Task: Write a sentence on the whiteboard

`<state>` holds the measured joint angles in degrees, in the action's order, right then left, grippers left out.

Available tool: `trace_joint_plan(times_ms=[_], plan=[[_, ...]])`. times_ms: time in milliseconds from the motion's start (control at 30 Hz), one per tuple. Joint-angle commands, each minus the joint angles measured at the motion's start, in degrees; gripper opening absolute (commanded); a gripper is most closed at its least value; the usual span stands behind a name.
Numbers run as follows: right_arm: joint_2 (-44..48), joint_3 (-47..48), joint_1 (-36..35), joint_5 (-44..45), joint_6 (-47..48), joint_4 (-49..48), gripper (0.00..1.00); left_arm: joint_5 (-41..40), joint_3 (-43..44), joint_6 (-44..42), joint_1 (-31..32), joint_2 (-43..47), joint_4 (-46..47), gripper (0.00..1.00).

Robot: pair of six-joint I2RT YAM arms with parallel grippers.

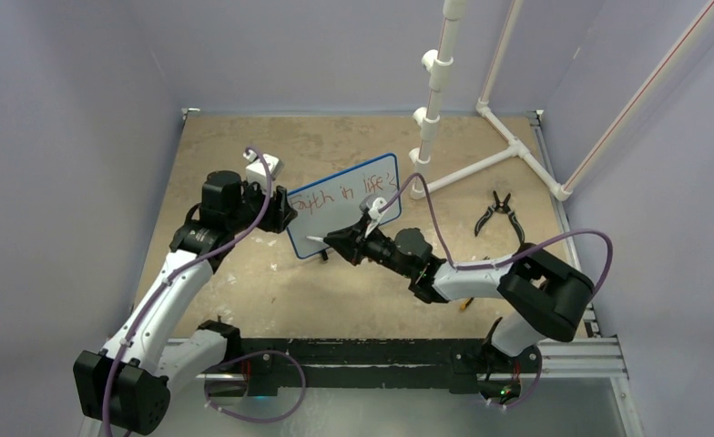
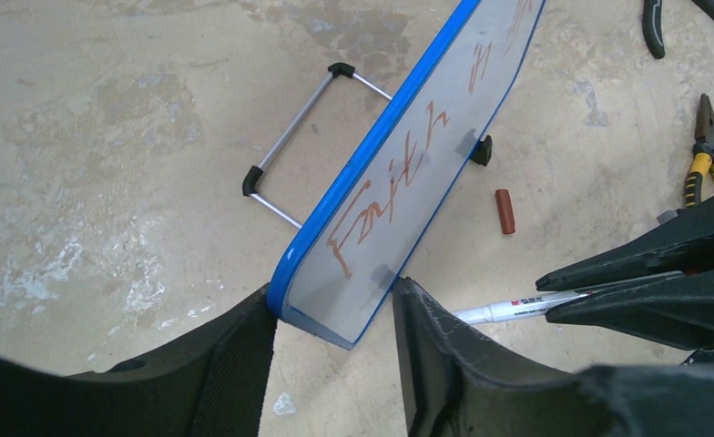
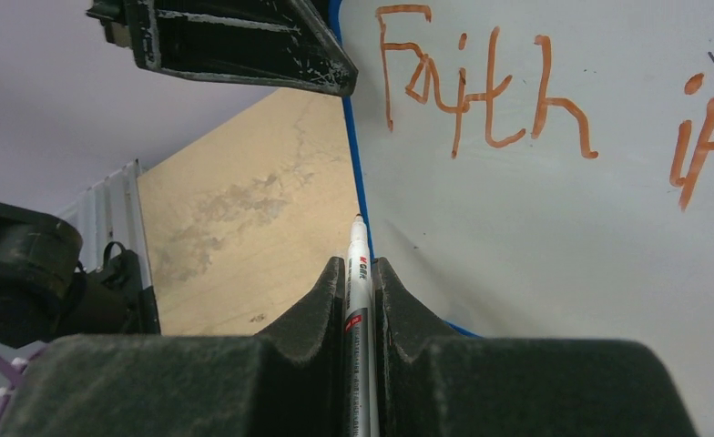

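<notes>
The whiteboard (image 1: 344,205) stands tilted on its wire stand, blue-rimmed, with the sentence (image 1: 340,194) in red along its top; "Faith" (image 3: 481,86) reads clearly. My left gripper (image 2: 335,300) straddles the board's upper left corner, one finger against the blue rim and the other against the front edge. My right gripper (image 3: 360,269) is shut on a white marker (image 3: 358,264). The marker's tip (image 3: 360,218) sits by the board's left edge below "Faith"; whether it touches the surface is unclear.
A red marker cap (image 2: 505,210) lies on the table in front of the board. Black pliers (image 1: 499,214) and yellow-handled pliers (image 2: 707,150) lie to the right. A white pipe frame (image 1: 481,155) stands at the back right. The board's wire stand (image 2: 290,141) juts out behind.
</notes>
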<state>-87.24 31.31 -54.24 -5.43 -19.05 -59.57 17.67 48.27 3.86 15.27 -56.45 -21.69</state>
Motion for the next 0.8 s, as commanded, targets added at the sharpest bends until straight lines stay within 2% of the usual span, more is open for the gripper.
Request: trace_joint_plan(times_ms=[0,567,767], plan=[[-2.16,3.49,-1.27,4.79,2.47,-1.61,0.00,-1.48,-1.13,-0.16,-0.42,1.75,3.77,0.42],[-8.17,6.46,-1.78,10.64,2.17,-1.13,0.00,-0.38,-2.19,-0.30,-0.42,0.50,5.05,0.22],[-8.82,6.94,-1.84,9.07,3.26,-2.28,0.00,-0.26,-2.25,-0.40,-0.41,0.29,5.17,0.20]])
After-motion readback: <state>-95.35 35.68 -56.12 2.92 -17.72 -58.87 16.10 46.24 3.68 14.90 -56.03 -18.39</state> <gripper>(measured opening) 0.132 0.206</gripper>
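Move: The bare patch of whiteboard below "Faith" is about 5 cm ahead of the right hand, 6 cm to its left and 4 cm lower. "Faith" is 10 cm ahead and 4 cm left, "in" 11 cm ahead and 4 cm right, both about 1 cm up; the left gripper is 5 cm ahead, 8 cm left and 2 cm higher. The board's upper left corner lies between the left fingertips, about 1 cm ahead, 1 cm left and 1 cm down. The whiteboard's bare lower left part takes the marker tip: still gripping the pen, the right hand goes down some 3 cm, forward about 2.5 cm and slightly left, turning clockwise roughly 5 degrees, then nearly stops with the nib on the board. The left hand stays almost in place and closes its half-open fingers to pinch the upper left corner. ##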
